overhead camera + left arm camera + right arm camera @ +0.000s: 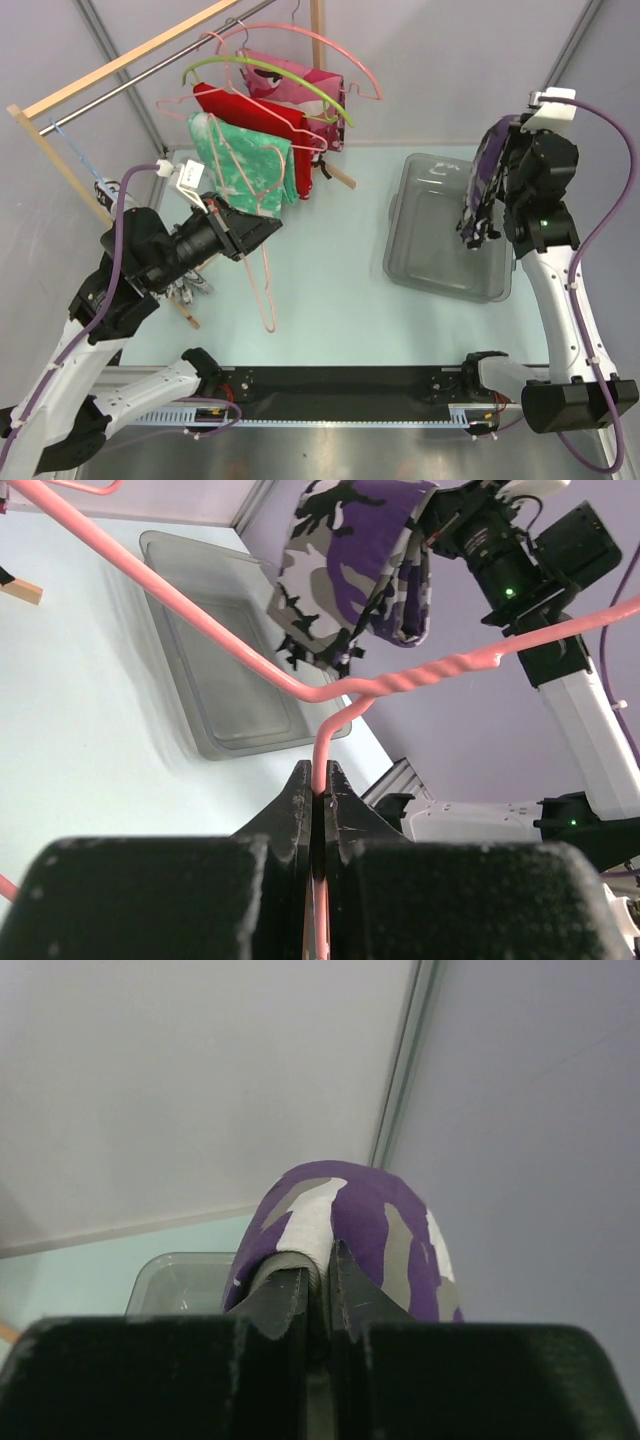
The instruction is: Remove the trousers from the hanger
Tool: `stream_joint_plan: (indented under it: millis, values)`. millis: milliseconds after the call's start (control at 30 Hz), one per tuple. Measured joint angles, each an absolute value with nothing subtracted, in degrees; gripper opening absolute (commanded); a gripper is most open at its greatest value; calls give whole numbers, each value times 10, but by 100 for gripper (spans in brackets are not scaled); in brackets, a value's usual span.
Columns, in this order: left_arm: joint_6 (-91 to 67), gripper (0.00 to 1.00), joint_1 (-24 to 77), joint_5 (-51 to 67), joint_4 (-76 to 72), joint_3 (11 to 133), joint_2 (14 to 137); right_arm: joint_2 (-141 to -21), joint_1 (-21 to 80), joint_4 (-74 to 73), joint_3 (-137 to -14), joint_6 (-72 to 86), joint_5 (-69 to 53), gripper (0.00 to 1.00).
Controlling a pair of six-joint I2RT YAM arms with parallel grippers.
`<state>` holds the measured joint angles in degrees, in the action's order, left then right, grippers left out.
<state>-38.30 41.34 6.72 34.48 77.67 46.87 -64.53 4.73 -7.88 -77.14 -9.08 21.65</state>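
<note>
My right gripper (497,165) is shut on the purple camouflage trousers (482,185), which hang bunched in the air over the grey bin (420,190). In the right wrist view the trousers (385,1215) bulge over the closed gripper (320,1262). The thin pink hanger (268,300) is bare and apart from the trousers, dangling over the table from my left gripper (268,232). The left wrist view shows that gripper (321,772) shut on the hanger's wire (400,683), with the trousers (350,560) far beyond it.
A clothes rack (130,60) stands at the back left. On it hang a green-and-white garment (240,160), red and pink garments (280,95), a lime-green hanger (270,65) and a large pink hanger (330,40). The bin (220,650) sits on the table's right side.
</note>
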Motion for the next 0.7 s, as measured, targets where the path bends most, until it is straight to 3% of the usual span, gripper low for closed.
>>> stream_joint_plan:
  millis: [300,700]
  values:
    - [-373,0,413,71,344,777,470,-661,29,-64,-691,-74,176,0]
    - [-370,0,413,84,344,777,480,-648,-48,-117,-690,-47,187,0]
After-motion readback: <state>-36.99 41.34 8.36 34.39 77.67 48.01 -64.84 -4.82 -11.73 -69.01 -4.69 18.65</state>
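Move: The camouflage trousers, pinched in the right hand, hang with their middle about 12 cm below it, 3 cm to its left and 3 cm back. The clear grey box they are being taken to lies roughly 38 cm below that hand, some 7 cm ahead and 5 cm to its left. From the left hand, the box is about 28 cm ahead, 38 cm to the right and 38 cm down. The trousers are lowered towards the grey box in the right hand's unbroken pinch: down about 9 cm with a little forward reach, the fingers tipping some 10 degrees downward. Near the bottom of that the hand veers off to the right by about 5 cm, drawing back slightly and turning a little clockwise, fingers still shut. ##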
